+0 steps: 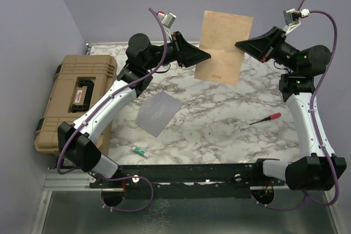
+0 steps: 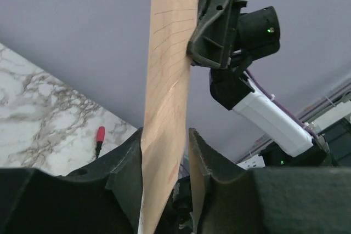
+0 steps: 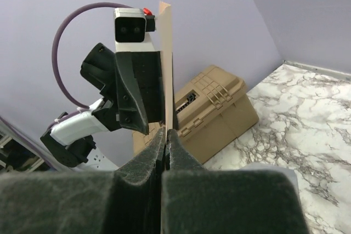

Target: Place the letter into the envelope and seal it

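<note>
The peach-tan letter (image 1: 222,42) hangs upright in the air above the back of the table. My right gripper (image 1: 239,44) is shut on its right edge; in the right wrist view (image 3: 165,130) the sheet (image 3: 165,53) rises edge-on from the closed jaws. My left gripper (image 1: 206,56) is at the letter's left edge. In the left wrist view (image 2: 165,132) the sheet (image 2: 167,80) passes between the jaws, against one finger, with a gap to the other. The grey envelope (image 1: 158,112) lies flat on the marble table, below and left of the letter.
A big tan hard case (image 1: 77,100) sits at the table's left edge, also in the right wrist view (image 3: 214,113). A red-handled screwdriver (image 1: 265,119) lies at the right. A small green-and-white item (image 1: 139,150) lies near the front edge.
</note>
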Controlling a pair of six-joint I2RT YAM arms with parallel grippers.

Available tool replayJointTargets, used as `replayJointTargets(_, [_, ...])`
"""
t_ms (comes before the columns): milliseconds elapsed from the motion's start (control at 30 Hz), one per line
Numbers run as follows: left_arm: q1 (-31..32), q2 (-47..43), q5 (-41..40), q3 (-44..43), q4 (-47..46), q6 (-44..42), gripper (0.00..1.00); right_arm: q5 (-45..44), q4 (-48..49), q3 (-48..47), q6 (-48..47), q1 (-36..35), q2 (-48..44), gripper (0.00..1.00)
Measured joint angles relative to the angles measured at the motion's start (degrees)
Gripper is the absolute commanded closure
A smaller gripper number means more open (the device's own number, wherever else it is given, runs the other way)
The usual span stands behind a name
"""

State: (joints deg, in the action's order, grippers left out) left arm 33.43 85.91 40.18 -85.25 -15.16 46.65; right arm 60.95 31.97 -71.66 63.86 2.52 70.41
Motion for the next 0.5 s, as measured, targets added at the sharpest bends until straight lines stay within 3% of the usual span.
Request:
replayJointTargets(200, [0.00,-1.11,1.66,4.20,-8.44,6.99,0.99,0.00,1.60,0.48,1.22,0.00,-0.02,1.00])
replayJointTargets(300, [0.00,-1.11,1.64,5.44,-9.29,8.55,1.00,0.02,2.69,0.50,2.23,0.00,-0.02,0.99])
replayJointTargets(333, [0.00,-1.11,1.62,5.64,-9.40,8.83,1.00,0.02,3.02,0.50,2.36,0.00,-0.02,0.93])
replayJointTargets(433, [-0.02,-1.16,1.51,6.16,-10.10,9.31,1.00,0.13,3.50,0.50,2.54,-0.02,-0.02,0.56])
replayJointTargets(500, [-0.24,-1.16,1.31,6.34,-10.40,9.55,1.00,0.46,3.82,0.52,2.73,-0.02,-0.09,0.42])
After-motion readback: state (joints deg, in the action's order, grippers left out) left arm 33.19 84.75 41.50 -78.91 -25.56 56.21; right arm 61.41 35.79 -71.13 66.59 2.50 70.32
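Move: The letter hangs upright between my hands, its left edge already between my half-open left fingers. Its middle is about 5 cm right of my left hand and 5 cm left of my right hand, which still pinches its right side. Roughly 45 cm below my left hand, the open grey envelope lies about 16 cm to its left and level ahead; the screwdriver lies some 17 cm to the right of my right hand, 2 cm nearer my base and 48 cm down. I shut my left fingers fully on the letter's left edge, easing that hand back about 1 cm with a turn of some 5 degrees. My right hand stays practically in place, keeping its pinch until the left has closed, then opens by over a third to release the right side. ##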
